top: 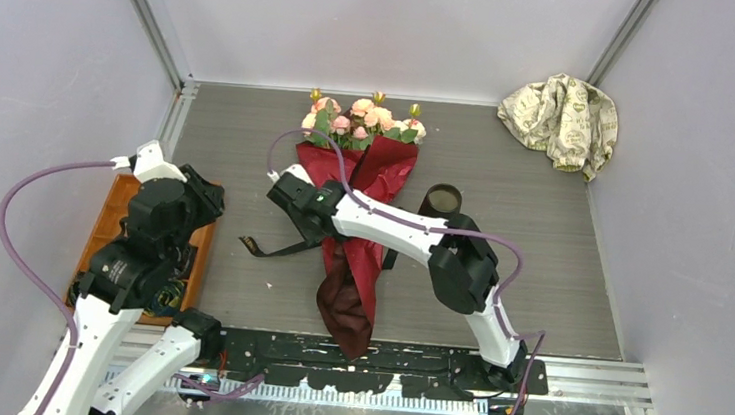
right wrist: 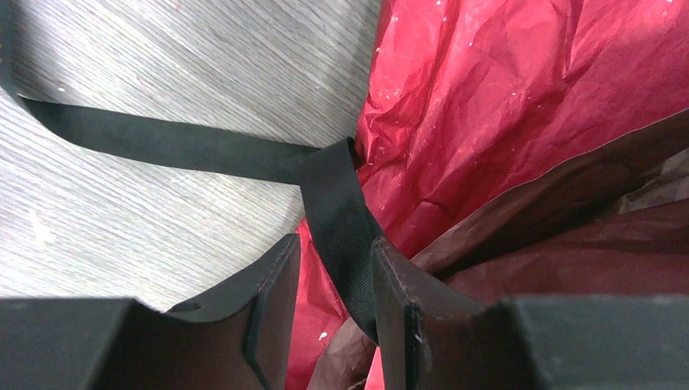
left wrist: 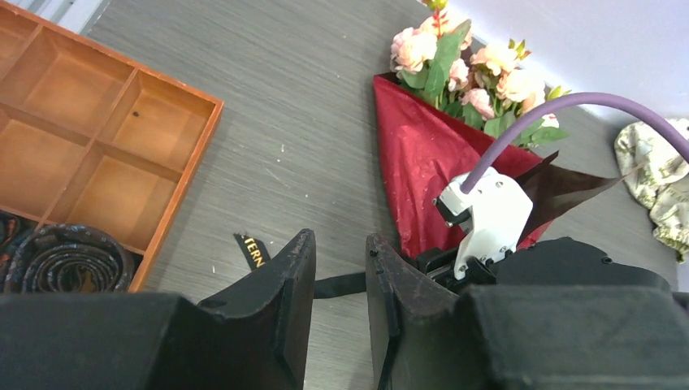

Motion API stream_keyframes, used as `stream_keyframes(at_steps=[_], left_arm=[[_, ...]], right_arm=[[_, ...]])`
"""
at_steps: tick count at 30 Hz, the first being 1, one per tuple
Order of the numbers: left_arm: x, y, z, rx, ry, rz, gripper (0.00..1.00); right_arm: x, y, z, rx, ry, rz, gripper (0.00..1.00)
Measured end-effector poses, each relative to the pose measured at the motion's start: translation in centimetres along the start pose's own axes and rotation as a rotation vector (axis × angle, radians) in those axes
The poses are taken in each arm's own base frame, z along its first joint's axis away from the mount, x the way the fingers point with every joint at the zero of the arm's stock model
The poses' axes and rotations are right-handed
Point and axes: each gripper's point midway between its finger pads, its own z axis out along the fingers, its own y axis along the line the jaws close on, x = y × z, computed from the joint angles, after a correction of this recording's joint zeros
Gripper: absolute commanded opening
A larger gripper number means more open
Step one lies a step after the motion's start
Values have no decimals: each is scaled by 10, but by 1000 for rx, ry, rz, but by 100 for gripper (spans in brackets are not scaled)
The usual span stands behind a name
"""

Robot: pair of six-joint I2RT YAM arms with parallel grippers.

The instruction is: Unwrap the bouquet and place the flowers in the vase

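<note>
The bouquet lies flat on the table, its flowers at the far end and its dark red wrapping paper still round the stems. A black ribbon trails off to the left, its gold-lettered end flat on the table. My right gripper hangs over the wrap's left edge, open, with the ribbon running loosely between its fingers. My left gripper is open with nothing in it, above bare table left of the bouquet. The black vase stands upright just right of the wrap.
An orange compartment tray sits at the left edge under my left arm, with dark rolled items in one corner. A crumpled beige patterned cloth lies in the far right corner. Walls close off three sides.
</note>
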Motion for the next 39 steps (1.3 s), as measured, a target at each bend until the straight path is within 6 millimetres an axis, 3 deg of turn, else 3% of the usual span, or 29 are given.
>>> stream_keyframes(at_steps=[8, 14, 22, 25, 32, 36, 39], left_arm=[[9, 5, 3, -15, 23, 19, 30], [16, 7, 6, -18, 40, 27, 30], [25, 6, 10, -10, 69, 37, 30], [30, 3, 12, 6, 83, 38, 30], [45, -5, 22, 34, 139, 46, 29], [50, -11, 27, 60, 157, 47, 29], [56, -16, 30, 89, 177, 53, 29]], right_arm=[[13, -11, 11, 85, 55, -74, 40], [5, -21, 26, 181, 38, -119, 2], [-15, -33, 24, 260, -51, -102, 1], [-11, -44, 4, 260, -96, -64, 1], [-34, -68, -86, 186, -325, 135, 1], [-41, -76, -112, 155, -405, 205, 2], [-40, -75, -114, 142, -418, 222, 4]])
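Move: The black ribbon crossing the red wrap lies just ahead of the open right fingers, about 3 cm forward, 1 cm right and 2 cm lower. From that hand, the wrap's middle is some 8 cm right and 2 cm forward, the vase about 23 cm right and 2 cm forward, and the flowers roughly 24 cm forward and 9 cm right. From the left hand, the ribbon is about 6 cm forward, 19 cm right and 22 cm down. The right hand eases 4 cm forward, pinches the ribbon and lifts it some 15 cm; the left hand sinks. ##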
